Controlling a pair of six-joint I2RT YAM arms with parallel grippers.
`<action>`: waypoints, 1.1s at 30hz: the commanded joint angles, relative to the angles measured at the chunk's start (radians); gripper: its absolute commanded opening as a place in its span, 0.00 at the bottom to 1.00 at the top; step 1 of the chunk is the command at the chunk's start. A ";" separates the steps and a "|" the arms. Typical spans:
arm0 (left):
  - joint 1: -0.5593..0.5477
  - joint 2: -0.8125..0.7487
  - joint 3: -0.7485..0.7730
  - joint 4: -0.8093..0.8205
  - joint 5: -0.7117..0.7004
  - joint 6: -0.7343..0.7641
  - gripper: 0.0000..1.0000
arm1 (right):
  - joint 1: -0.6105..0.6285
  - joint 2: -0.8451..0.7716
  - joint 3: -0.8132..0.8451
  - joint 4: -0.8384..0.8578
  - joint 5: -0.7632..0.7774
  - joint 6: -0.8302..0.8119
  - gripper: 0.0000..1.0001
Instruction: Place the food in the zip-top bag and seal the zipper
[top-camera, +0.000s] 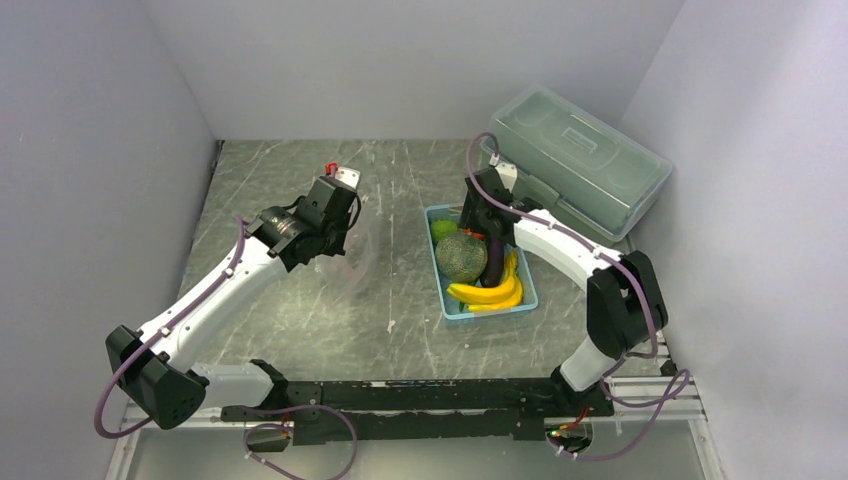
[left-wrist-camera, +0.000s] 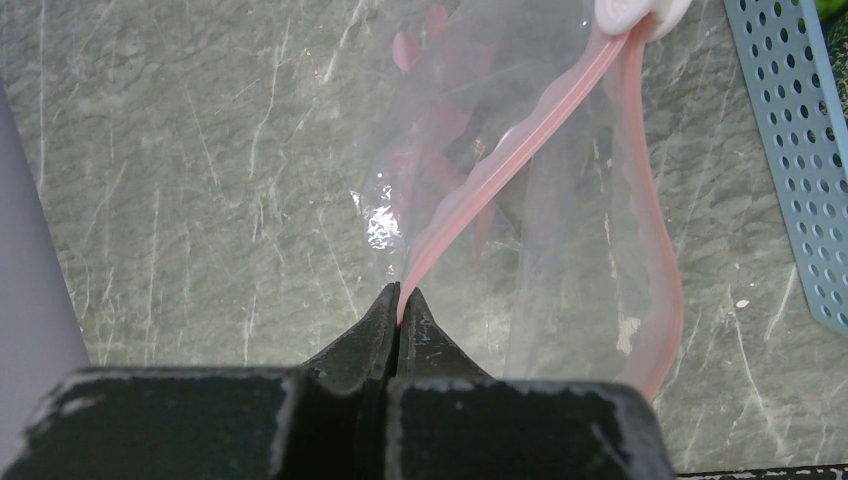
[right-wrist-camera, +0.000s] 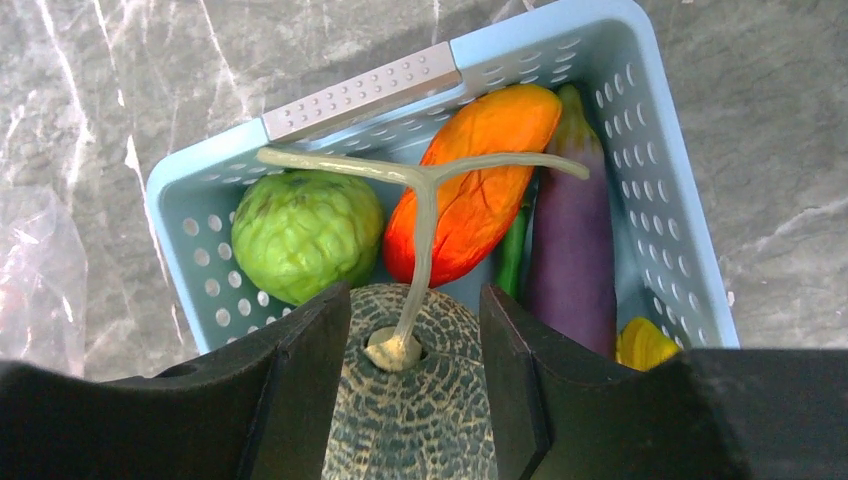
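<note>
My left gripper (left-wrist-camera: 403, 296) is shut on the pink zipper strip (left-wrist-camera: 520, 145) of the clear zip-top bag (left-wrist-camera: 470, 200), whose mouth gapes open; in the top view this gripper (top-camera: 338, 235) holds the bag (top-camera: 352, 262) left of centre. My right gripper (right-wrist-camera: 415, 300) is open, low over the blue basket (right-wrist-camera: 360, 92), its fingers either side of the netted melon (right-wrist-camera: 415, 410) and its pale stem. Also in the basket are the lime-green fruit (right-wrist-camera: 305, 232), orange-red piece (right-wrist-camera: 475, 200), purple eggplant (right-wrist-camera: 572, 235), thin green vegetable (right-wrist-camera: 512, 255) and yellow bananas (top-camera: 490, 292).
The blue basket (top-camera: 446, 300) stands right of centre on the grey marbled table. A big translucent lidded box (top-camera: 580, 160) sits at the back right, close behind my right arm. The basket's edge (left-wrist-camera: 800, 150) shows just right of the bag.
</note>
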 joint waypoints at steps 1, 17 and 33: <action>-0.004 -0.028 -0.008 0.032 0.009 0.018 0.00 | -0.019 0.032 0.054 0.046 -0.043 0.016 0.53; -0.004 -0.030 -0.009 0.032 0.002 0.019 0.00 | -0.036 0.138 0.084 0.067 -0.126 0.012 0.30; -0.004 -0.030 -0.009 0.032 -0.002 0.019 0.00 | -0.042 0.001 0.034 0.099 -0.114 -0.002 0.00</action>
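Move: Just below the open right hand, the melon's stem stands about 4 cm down, 1 cm ahead and 2 cm left; the melon's middle is some 9 cm down, 1 cm back and 1 cm left. The cabbage lies 4 cm ahead and 4 cm left of the hand, the papaya 5 cm ahead and 2 cm right, the eggplant 1 cm back and 4 cm right. From the left hand the melon is about 8 cm ahead, 20 cm right, well below. Sinking about 4 cm onto the melon's stem while easing some 2 cm left and slightly forward, the right hand tips its fingers a little further down. It then shuts them from about half open, pinching the stem below its fork, and starts back up by nearly 2 cm with its grip kept. The left hand stays still, holding the bag's zipper edge. ##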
